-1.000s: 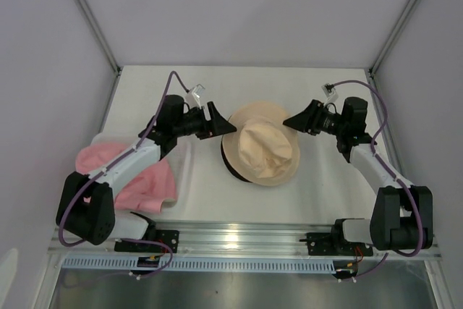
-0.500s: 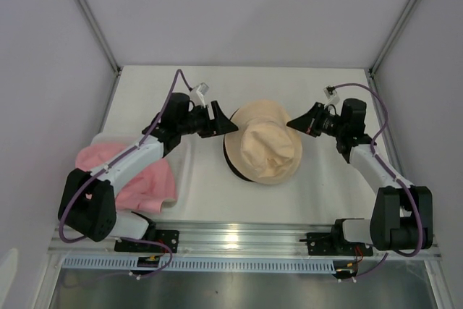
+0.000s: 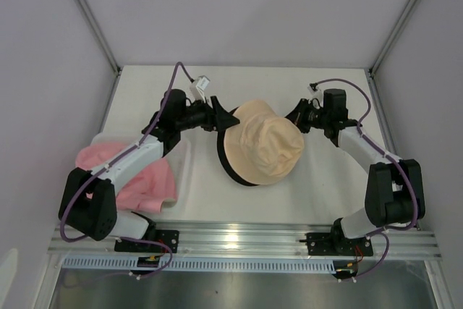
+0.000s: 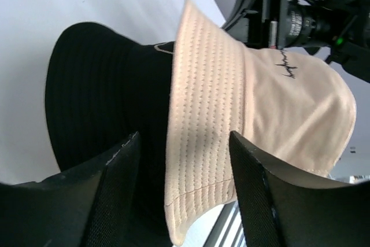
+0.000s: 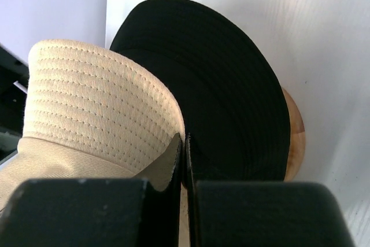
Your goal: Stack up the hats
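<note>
The beige hat (image 3: pixel 264 142) sits on top of the black hat (image 3: pixel 228 171), whose brim shows under its lower left edge. My left gripper (image 3: pixel 230 117) is at the beige hat's left side. It is open, and the beige brim (image 4: pixel 202 114) hangs between its fingers (image 4: pixel 115 189) with the black hat (image 4: pixel 98 96) behind. My right gripper (image 3: pixel 295 116) is at the hat's right side. It is shut on the edge of the beige brim (image 5: pixel 98 96), with the black hat (image 5: pixel 231 85) right beside it. Two pink hats (image 3: pixel 137 179) lie at the left.
The pink hats lie in a white basket (image 3: pixel 182 155) by the left arm. The wooden stand (image 5: pixel 295 137) shows under the black hat's brim. Walls and frame posts close in the table at the left, back and right.
Both grippers have moved in to the beige hat's sides. My right gripper has gone from open to shut on the brim. The beige hat has shifted slightly and its crown looks fuller.
</note>
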`<state>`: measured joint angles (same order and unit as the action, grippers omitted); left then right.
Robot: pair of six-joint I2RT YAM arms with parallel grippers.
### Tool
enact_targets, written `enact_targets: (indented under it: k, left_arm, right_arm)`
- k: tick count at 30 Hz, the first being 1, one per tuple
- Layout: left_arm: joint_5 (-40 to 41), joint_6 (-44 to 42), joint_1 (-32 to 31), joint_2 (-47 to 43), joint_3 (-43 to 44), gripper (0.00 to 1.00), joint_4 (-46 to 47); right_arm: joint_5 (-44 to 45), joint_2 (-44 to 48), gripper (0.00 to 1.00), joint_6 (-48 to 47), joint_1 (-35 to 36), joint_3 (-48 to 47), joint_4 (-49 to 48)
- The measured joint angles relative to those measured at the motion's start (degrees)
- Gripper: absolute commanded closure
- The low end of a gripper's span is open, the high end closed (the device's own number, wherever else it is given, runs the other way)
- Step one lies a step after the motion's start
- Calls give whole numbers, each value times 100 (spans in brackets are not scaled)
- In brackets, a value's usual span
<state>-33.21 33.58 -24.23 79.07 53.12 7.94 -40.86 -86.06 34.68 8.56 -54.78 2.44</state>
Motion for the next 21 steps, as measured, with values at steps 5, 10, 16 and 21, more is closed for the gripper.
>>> enact_targets:
  k: [5, 10, 16, 21]
  left_arm:
    - [-352, 160, 0, 74, -70, 46, 485]
    - [-501, 323, 0, 295, -70, 65, 667]
    - [-229, 612, 2, 437, -61, 99, 444]
    - [538, 796, -22, 103, -219, 99, -94]
  right_arm:
    - [76, -7, 100, 2, 15, -17, 111]
    - [101, -7, 100, 2, 22, -24, 181]
    - [203, -7, 100, -28, 24, -186, 455]
    - [315, 15, 100, -46, 28, -369, 636]
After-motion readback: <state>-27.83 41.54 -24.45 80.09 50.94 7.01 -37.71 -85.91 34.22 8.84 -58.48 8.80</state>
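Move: Between the left hand's open fingers stands the raised left brim of the beige hat, whose middle lies about 8 cm back and 9 cm to the hand's right, some 4 cm lower. The black hat beneath has its middle some 9 cm back, 7 cm right and 10 cm below that hand. The right hand already pinches the far right brim, with the beige hat's middle about 8 cm back and 8 cm to its left, roughly level. Easing about 1 cm up and 1 cm right, the left hand narrows its fingers around the beige hat's left brim and shuts them on the cloth. Then it sinks some 3.5 cm towards the black hat, swinging back about 2 cm left, tipping down and turning counter-clockwise some 10 degrees. The right hand stays nearly in place and keeps its pinch. ##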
